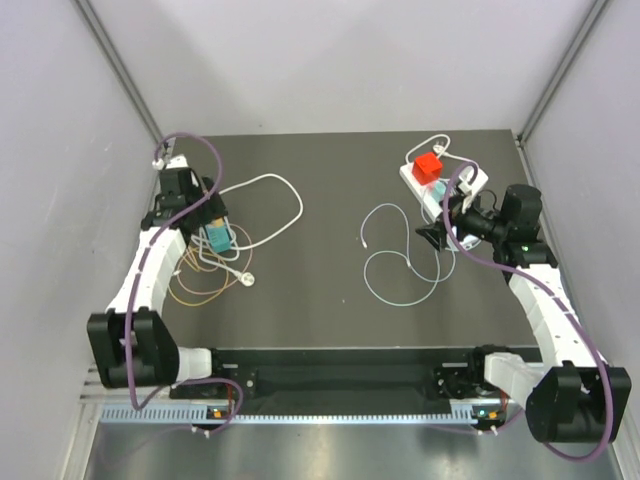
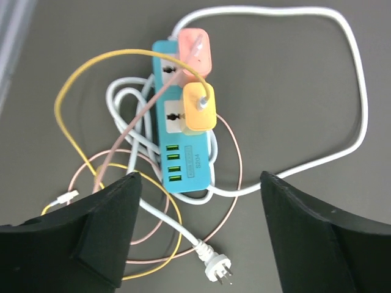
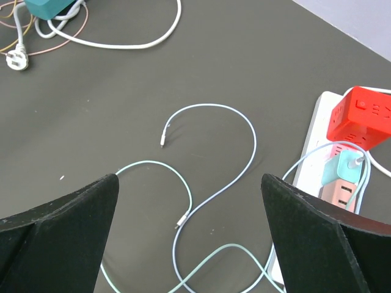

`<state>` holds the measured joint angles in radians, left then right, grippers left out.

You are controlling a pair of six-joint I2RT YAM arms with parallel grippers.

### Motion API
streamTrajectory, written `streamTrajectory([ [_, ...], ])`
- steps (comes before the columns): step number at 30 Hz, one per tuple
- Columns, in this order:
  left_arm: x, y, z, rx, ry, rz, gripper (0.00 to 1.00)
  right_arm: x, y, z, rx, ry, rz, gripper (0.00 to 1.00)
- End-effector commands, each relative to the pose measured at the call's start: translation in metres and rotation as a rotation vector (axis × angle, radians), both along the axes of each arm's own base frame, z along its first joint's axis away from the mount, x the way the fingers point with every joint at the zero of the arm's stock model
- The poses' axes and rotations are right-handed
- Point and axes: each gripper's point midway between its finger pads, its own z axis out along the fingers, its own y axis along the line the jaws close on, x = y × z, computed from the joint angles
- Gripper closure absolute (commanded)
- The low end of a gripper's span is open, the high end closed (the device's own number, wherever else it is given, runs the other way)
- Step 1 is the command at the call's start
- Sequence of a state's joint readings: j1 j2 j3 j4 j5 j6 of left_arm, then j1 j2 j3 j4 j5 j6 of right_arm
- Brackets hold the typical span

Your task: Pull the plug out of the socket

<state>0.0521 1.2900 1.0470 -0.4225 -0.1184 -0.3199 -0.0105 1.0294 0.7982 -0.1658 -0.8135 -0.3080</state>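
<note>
The socket is a long white power strip at the back right, also seen at the right edge of the right wrist view. A red cube plug sits in its far end, with a teal plug and a pink plug beside it. My right gripper is open and holds nothing. It hangs over loose thin cables just left of the socket. My left gripper is open too, hovering above a teal power strip at the left.
The teal strip carries a pink adapter and a yellow adapter, amid white, yellow and pink cords, with a loose white wall plug. Pale blue and mint cables loop mid-table. Grey walls enclose the table on three sides.
</note>
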Motion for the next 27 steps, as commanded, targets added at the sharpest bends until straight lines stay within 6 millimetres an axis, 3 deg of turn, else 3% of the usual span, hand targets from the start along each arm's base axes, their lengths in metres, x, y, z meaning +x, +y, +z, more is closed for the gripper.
streamTrajectory([
  [1, 0.009, -0.008, 0.003, -0.032, 0.039, -0.041, 0.18, -0.005, 0.006, 0.015, -0.007, -0.075, 0.063, 0.0],
  [4, 0.011, -0.013, -0.007, -0.052, 0.065, -0.05, 0.21, -0.005, 0.006, 0.014, -0.007, -0.067, 0.063, 0.0],
  [8, 0.016, -0.007, -0.033, -0.029, 0.137, -0.03, 0.28, -0.005, 0.007, 0.015, -0.004, -0.068, 0.072, 0.0],
  [17, 0.044, 0.003, -0.06, 0.047, 0.159, 0.013, 0.33, -0.007, 0.009, 0.013, 0.006, -0.056, 0.084, 0.0],
  [27, 0.069, 0.009, -0.065, 0.1, 0.139, 0.045, 0.4, -0.005, 0.009, 0.01, 0.005, -0.048, 0.083, 0.0],
])
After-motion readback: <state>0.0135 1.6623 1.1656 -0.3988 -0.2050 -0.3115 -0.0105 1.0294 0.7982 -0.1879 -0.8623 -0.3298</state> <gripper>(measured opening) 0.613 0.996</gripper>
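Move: The orange plug on the teal power strip lies about 7 cm ahead of the left hand, 1 cm to its left and some 11 cm below. The pink plug sits roughly 5 cm farther out than the orange plug and 1 cm more to the left. The loose white three-pin plug lies about 8 cm back, 5 cm to the right and 14 cm below the left hand. From the right hand, the orange plug is around 50 cm left, 12 cm ahead and 16 cm below. Heading for the orange plug, the left hand drops about 9 cm, then levels off and speeds up forward, some 4 cm in all, over the near part of the teal strip. The wrist tips the fingers roughly 15 degrees further down while they close part-way, still wider apart than the plug; no contact can be made out. ##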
